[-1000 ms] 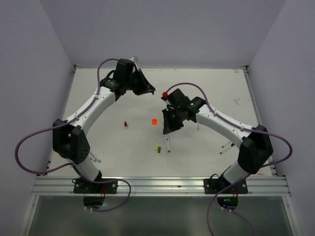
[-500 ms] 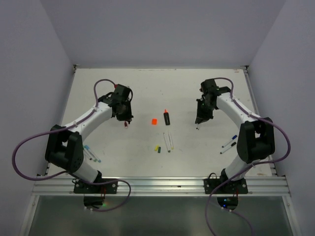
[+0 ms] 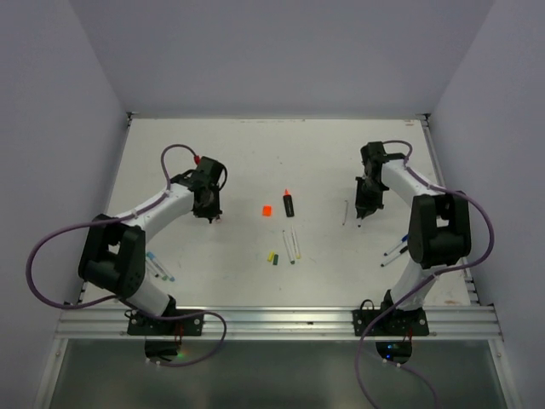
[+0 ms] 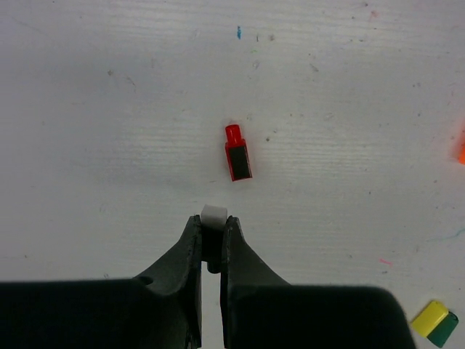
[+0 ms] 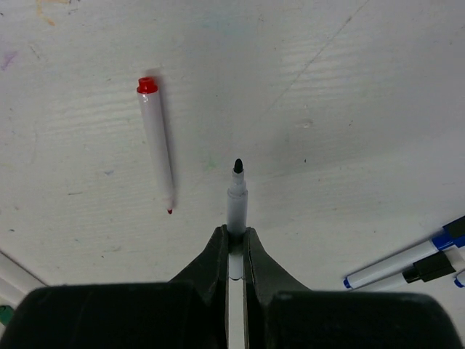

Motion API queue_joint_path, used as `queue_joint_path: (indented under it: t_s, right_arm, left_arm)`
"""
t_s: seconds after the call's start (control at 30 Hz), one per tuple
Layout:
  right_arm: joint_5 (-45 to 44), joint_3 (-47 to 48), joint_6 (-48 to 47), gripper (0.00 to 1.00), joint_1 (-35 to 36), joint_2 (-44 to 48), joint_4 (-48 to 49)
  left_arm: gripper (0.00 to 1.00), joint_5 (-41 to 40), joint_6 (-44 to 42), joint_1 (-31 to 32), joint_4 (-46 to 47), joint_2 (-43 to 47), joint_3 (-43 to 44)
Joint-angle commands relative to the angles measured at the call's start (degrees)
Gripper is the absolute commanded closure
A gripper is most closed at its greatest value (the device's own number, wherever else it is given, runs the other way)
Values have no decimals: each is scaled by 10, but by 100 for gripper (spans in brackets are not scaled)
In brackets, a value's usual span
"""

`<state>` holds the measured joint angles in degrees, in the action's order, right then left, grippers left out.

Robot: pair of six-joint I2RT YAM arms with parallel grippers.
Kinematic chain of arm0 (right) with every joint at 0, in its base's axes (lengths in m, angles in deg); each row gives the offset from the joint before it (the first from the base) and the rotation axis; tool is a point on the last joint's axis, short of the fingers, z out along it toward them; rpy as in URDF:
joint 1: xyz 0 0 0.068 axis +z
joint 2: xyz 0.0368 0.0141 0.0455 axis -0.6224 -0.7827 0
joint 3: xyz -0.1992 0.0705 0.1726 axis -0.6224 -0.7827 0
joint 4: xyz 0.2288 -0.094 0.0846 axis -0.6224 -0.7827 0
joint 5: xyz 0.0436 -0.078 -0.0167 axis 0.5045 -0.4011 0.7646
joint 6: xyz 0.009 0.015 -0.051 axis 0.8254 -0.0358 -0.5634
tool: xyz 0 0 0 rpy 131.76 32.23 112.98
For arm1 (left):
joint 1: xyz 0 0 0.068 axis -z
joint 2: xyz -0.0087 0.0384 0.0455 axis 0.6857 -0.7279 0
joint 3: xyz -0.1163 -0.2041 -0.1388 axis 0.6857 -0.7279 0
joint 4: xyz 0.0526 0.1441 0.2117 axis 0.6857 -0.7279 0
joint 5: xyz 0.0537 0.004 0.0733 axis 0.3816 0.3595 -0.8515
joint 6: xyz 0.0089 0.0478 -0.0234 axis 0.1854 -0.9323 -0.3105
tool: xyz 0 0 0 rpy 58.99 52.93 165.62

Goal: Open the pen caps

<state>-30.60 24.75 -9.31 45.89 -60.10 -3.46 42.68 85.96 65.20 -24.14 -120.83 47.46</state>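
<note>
My left gripper hangs low over the table's left side, shut on a tiny cap whose white end pokes out past the fingertips and whose body looks dark. Just beyond it a red cap lies on the table. On the right side my right gripper is shut on a white pen, its bare black tip pointing away from the fingers. An uncapped red pen lies to the left of it.
A black marker with an orange tip and an orange cap lie mid-table. Yellow and green caps and two white pens sit nearer. Blue and black pens lie at the right, more pens at the left.
Both arms have come down from a raised meeting point over the middle and spread apart, the left toward the red cap, the right toward the table's right side. Both stayed shut.
</note>
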Motion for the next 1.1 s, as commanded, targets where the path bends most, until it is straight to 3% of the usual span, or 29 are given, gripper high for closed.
queue_joint_path:
  t_s: [0.0, 0.27, 0.47, 0.5, 0.67, 0.87, 1.07]
  right_arm:
    - [-10, -2, -9, 100, 2, -16, 28]
    - [13, 3, -4, 96, 2, -51, 63]
    - [26, 14, 4, 78, 2, -66, 61]
    - [29, 14, 9, 71, 2, -67, 61]
    - [48, 15, 21, 56, 2, -56, 53]
    - [30, 32, 50, 49, 1, 18, -19]
    - [-10, 22, 77, 46, -54, 120, -117]
  left_arm:
    - [100, -36, -16, -11, 38, -10, -13]
    - [100, -23, -26, -30, 91, -41, -38]
    - [100, -2, -28, -36, 122, -67, -32]
    - [99, 0, -27, -37, 124, -74, -31]
    - [87, 13, -20, -38, 132, -86, -29]
    - [60, 19, -6, -43, 146, -88, -41]
    - [48, 37, 1, -45, 154, -85, -47]
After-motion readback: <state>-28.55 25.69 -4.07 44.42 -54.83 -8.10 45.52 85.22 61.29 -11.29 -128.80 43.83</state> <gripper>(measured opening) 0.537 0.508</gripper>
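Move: The left hand, holding the black pen's cap, is about 6 cm over its set-down spot, roughly 1 cm ahead and 1 cm left. The red cap lies some 2 cm ahead and 2 cm right of this hand, the orange cap about 3 cm ahead and 17 cm right. The right hand, holding the uncapped black pen, has its spot about 4 cm below, 1 cm ahead and 1 cm left; the red pen is some 2 cm ahead and 5 cm left, the blue marker 8 cm back and 12 cm right. The left hand sinks about 5 cm, easing slightly left and forward, to put the black cap down just left of the red cap, then opens to about half beside the table, letting go of the cap while edging forward and right, its right finger coming against the red cap. The right hand lowers the black pen some 3.5 cm, drifting a little forward and left, opens to about half to release the pen to the right of the red pen, then lifts about 6.5 cm, drawing back some 2 cm. ##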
